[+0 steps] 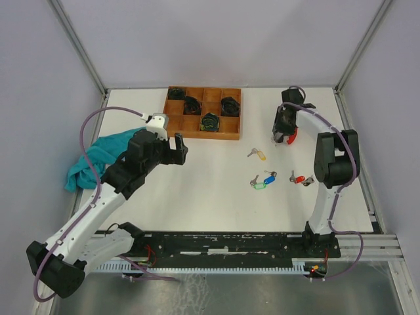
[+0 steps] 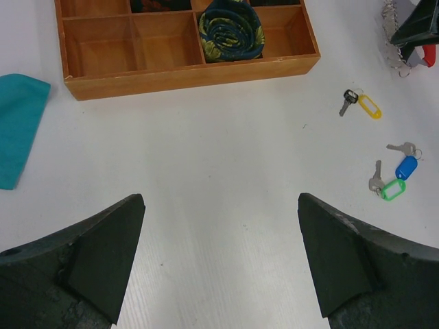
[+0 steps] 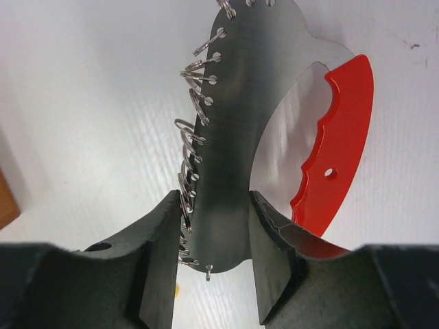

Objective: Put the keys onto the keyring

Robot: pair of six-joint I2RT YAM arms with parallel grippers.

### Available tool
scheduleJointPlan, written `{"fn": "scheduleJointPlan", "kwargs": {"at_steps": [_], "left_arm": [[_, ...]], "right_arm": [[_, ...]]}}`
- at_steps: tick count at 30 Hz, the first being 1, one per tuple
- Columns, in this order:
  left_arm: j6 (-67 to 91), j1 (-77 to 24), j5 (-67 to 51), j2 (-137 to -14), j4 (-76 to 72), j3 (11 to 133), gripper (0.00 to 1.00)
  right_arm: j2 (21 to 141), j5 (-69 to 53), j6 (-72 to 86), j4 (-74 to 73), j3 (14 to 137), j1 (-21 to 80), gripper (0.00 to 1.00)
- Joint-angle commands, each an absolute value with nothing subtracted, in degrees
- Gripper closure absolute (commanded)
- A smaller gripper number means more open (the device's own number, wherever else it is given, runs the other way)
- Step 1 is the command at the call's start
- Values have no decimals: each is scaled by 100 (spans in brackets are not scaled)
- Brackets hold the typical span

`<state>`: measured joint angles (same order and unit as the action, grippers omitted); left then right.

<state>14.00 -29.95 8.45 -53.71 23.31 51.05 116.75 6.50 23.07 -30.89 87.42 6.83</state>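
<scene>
The keyring (image 3: 233,130) is a flat silver metal plate with a red handle (image 3: 341,130) and a row of small split rings (image 3: 191,137) along one edge. My right gripper (image 3: 214,200) is shut on the plate's lower end, one pad against each side. In the top view it hangs at the back right (image 1: 284,133). The keys lie on the white table: yellow-tagged (image 1: 256,154), blue-tagged (image 1: 270,177), green-tagged (image 1: 258,185) and red-tagged (image 1: 300,178). My left gripper (image 2: 221,200) (image 1: 178,148) is open and holds nothing, left of the keys.
A wooden compartment tray (image 1: 203,136) at the back holds several black coiled bundles (image 1: 209,122). A teal cloth (image 1: 98,157) lies crumpled at the left, beside the left arm. Frame posts rise at the table's back corners.
</scene>
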Motion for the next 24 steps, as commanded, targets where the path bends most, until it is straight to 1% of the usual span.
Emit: {"fn": "scheduleJointPlan", "kwargs": {"at_steps": [1, 5, 11, 15, 20, 24], "left_arm": [[1742, -2958, 635, -5230, 1927, 5005, 1], [2126, -2955, 406, -5229, 1620, 4783, 1], [3015, -2943, 102, -5200, 798, 3919, 1], [3552, -2894, -46, -5125, 251, 3323, 1], [4089, -2816, -117, -5033, -189, 2799, 1], [4311, -2764, -77, -4981, -328, 2489, 1]], "right_arm": [[10744, 325, 2174, -2638, 8354, 924, 67], [10170, 112, 2138, -2576, 7910, 1310, 67], [9206, -206, 2159, -2303, 6985, 2146, 67], [8749, -295, 2217, -2030, 6406, 2896, 67], [8541, -230, 2338, -1435, 5686, 3963, 65], [8884, 179, 2309, -1251, 5476, 4801, 65]]}}
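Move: The keyring is already gripped in the right hand. The clear table middle where it is headed lies about 22 cm back and 23 cm left of that hand, some 3 cm lower. Near the way, the yellow-tag key is about 8 cm back and 12 left, the blue-tag key 19 back and 9 left, the green-tag key 22 back and 13 left. From the left hand the keyring is roughly 20 cm ahead, 36 right and 19 below. The keyring, still held in the right fingers, is swung back and left in equal measure, about 30 cm, over the yellow-tag key towards the table's middle, rising some 7 cm before sinking again, while the hand turns 40 degrees counter-clockwise. The left hand, open and empty, sinks about 10 cm, rolling its left side down and tipping its fingers lower. ##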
